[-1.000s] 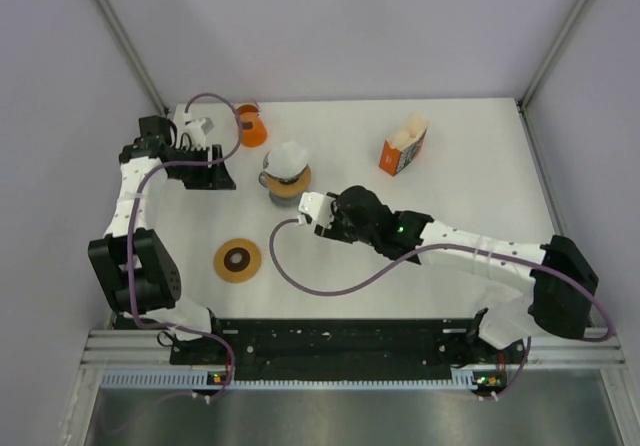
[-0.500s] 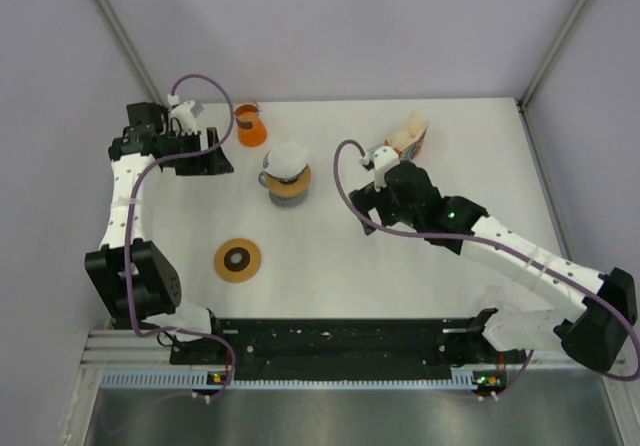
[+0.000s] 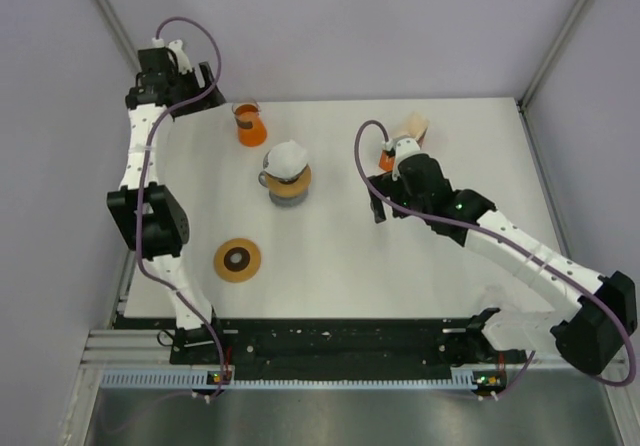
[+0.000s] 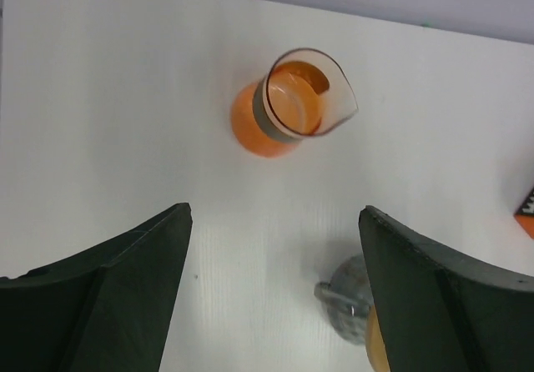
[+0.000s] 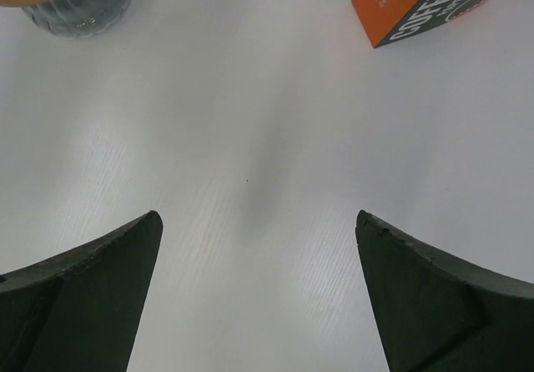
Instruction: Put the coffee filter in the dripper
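The white coffee filter (image 3: 288,156) sits in the mouth of the dripper (image 3: 287,188), a grey glass one with a wooden collar, left of the table's centre. My left gripper (image 3: 205,94) hangs high over the far left corner, open and empty. In the left wrist view the left gripper (image 4: 275,212) looks towards the orange carafe, with the dripper (image 4: 350,305) half hidden behind its right finger. My right gripper (image 3: 376,204) is open and empty, well to the right of the dripper. The right wrist view shows the right gripper (image 5: 257,216) over bare table and the dripper (image 5: 79,1) at the top left.
An orange glass carafe (image 3: 250,126) (image 4: 288,105) stands behind and left of the dripper. An orange filter box (image 3: 405,141) (image 5: 417,5) stands at the back right, partly behind the right arm. A round wooden disc (image 3: 238,260) lies near the front left.
The right gripper has drawn away from the dripper to the right and opened. The left arm has risen and swung back to the far left corner, its jaws widening.
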Controlling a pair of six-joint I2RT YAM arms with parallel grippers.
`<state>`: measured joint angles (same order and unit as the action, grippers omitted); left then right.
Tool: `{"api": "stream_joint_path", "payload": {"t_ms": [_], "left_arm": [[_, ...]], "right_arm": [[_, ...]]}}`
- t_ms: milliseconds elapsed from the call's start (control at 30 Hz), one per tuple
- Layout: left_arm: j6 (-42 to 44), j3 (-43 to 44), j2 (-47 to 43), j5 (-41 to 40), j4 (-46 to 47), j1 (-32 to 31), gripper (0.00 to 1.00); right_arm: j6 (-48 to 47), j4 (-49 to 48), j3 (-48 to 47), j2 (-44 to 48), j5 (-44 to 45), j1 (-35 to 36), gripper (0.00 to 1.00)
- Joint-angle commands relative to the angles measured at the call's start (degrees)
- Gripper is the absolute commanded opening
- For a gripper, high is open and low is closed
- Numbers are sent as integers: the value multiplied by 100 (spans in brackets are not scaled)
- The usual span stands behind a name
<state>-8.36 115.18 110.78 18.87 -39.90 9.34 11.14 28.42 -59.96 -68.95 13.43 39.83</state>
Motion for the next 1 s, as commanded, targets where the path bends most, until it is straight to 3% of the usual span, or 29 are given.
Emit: {"api": "stream_joint_path", "payload": {"t_ms": [0,133,367,500,767,833,900,967], "left_arm": [[-359,1014,1022,-1060,325,-327,84],[-500,1630,1735,-1281,465,-468,80],[-395,1920,2456,-1702,1002,-759,80],[-351,2395,2878,-2019,1054,-767,75],[-377,2378,3186,-1554,932,-759,43],[-394,2291,3160,-1475,844,-750,26],[-438,2185,3038,-1422,852,-724,0],[-569,2132,2818,-1308,826,-680,0]], "right_arm": [[29,-92,-42,-171,89,-37,99],[-15,-92,-42,-321,81,-46,99],[-261,-83,-164,-742,46,-107,99],[-410,-83,-322,-997,-16,-125,99],[-542,5,-604,-1376,-69,-142,99],[-542,66,-665,-1358,-8,-143,99],[-507,154,-744,-1314,72,-143,99],[-463,233,-824,-1235,98,-160,99]]}}
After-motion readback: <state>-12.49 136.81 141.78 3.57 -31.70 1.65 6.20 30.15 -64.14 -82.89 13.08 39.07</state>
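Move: Ahead of the left hand by about 14 cm, some 5 cm to its right and 18 cm below, stands the open-topped orange carafe. The dripper with its paper filter sits about 10 cm to the right of the carafe and 17 cm nearer the base, on the glass server. From the right hand the carafe lies about 36 cm ahead, 36 cm to the left and 12 cm lower. Swooping down about 13 cm and forward about as far, drifting slightly right, the left hand comes onto the orange carafe's left side, then shuts its wide-open fingers to pinch the clear wall at the rim. Meanwhile the right hand, fingers still wide open, sinks some 6 cm over bare table and edges a little forward, tilting about 10 degrees. ##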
